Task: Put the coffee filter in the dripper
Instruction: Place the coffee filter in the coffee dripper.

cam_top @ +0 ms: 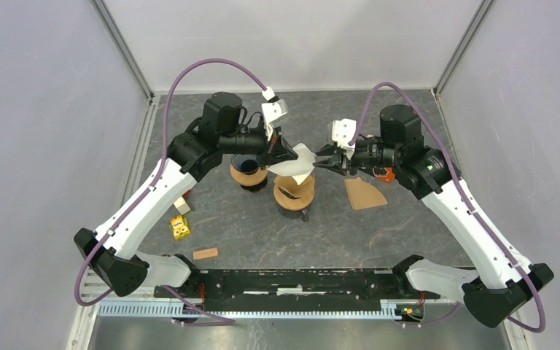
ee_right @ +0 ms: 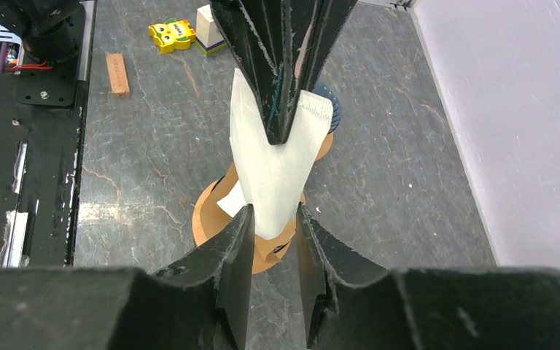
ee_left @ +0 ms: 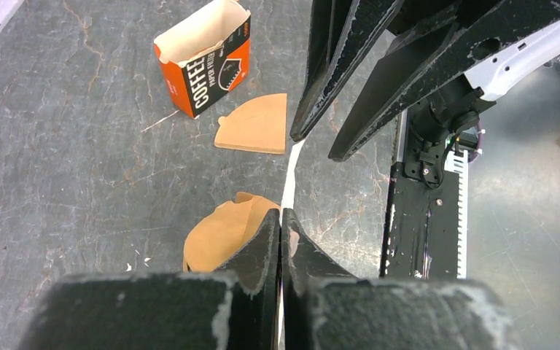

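My left gripper [cam_top: 289, 154] is shut on a white coffee filter [cam_top: 300, 163] and holds it in the air over the round brown dripper [cam_top: 294, 195]. From the left wrist the filter [ee_left: 289, 182] shows edge-on as a thin white strip running out of the gripper [ee_left: 282, 215], with the dripper [ee_left: 219, 237] below it. My right gripper [cam_top: 319, 159] faces the left one, open. In the right wrist view the filter's [ee_right: 273, 175] free end reaches in between this gripper's [ee_right: 273, 215] tips, above the dripper [ee_right: 208, 215].
An open orange coffee filter box [ee_left: 204, 62] and a loose brown filter [ee_left: 255, 124] lie to the right. A dark cup with a brown top [cam_top: 246, 173] stands left of the dripper. A yellow toy block [cam_top: 180, 228], a pale block [cam_top: 182, 205] and a wooden block [cam_top: 205, 253] lie front left.
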`<state>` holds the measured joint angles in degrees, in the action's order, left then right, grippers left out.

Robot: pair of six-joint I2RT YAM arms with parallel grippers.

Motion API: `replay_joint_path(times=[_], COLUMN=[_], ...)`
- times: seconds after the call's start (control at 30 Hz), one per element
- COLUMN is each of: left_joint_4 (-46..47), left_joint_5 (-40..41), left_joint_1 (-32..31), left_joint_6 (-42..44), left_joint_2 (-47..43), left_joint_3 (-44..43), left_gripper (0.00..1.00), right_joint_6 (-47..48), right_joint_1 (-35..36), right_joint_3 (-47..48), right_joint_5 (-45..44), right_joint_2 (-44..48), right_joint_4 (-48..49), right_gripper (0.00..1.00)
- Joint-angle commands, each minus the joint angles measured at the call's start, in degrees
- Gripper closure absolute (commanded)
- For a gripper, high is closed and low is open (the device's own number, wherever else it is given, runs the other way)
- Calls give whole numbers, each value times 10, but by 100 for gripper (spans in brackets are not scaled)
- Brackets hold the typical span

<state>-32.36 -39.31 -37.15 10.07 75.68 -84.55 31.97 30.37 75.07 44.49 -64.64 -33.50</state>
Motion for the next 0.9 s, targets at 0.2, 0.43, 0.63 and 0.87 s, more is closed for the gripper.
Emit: replay_joint_path(times=[0.2, 0.43, 0.63, 0.87], left_joint_4=[26, 27, 27, 36], left_joint_5=[-4, -10, -8, -6], left_joint_1=[-2, -1, -1, -1], left_joint_6=[-10, -13, -12, -15], left_joint_2=[-12, -11, -13, -12], left_joint_3=[4, 5, 9, 15], left_gripper=[98, 98, 98, 98], right_joint_6=[-19, -36, -41, -51], right_joint_1=[1, 1, 1, 1], right_joint_3=[24, 25, 27, 15], right_joint_5=[-9, -15, -22, -11], right_joint_2=[-11, -21, -22, -20], right_joint_4=[15, 32, 38, 52], right_gripper=[78, 81, 87, 92])
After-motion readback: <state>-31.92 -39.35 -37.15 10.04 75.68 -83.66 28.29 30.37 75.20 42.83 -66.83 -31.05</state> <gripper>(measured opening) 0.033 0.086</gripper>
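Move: The white coffee filter is in my left hand's fingers, its middle about 1 cm back and 2 cm below them; from my right hand it lies some 5 cm left, its free edge at my open fingertips. From my right hand, the glass dripper with a brown filter stands about 5 cm left, 3 cm back and 22 cm below; the blue dripper about 15 cm left, 3 cm ahead and 23 cm below. I shut my right fingers from about a third open to nearly closed on the free edge of the white filter, easing that hand forward about 1.5 cm, dipping nearly 1 cm and coming partly back up. My left hand stays put and keeps its pinch, holding the paper out for the right. ##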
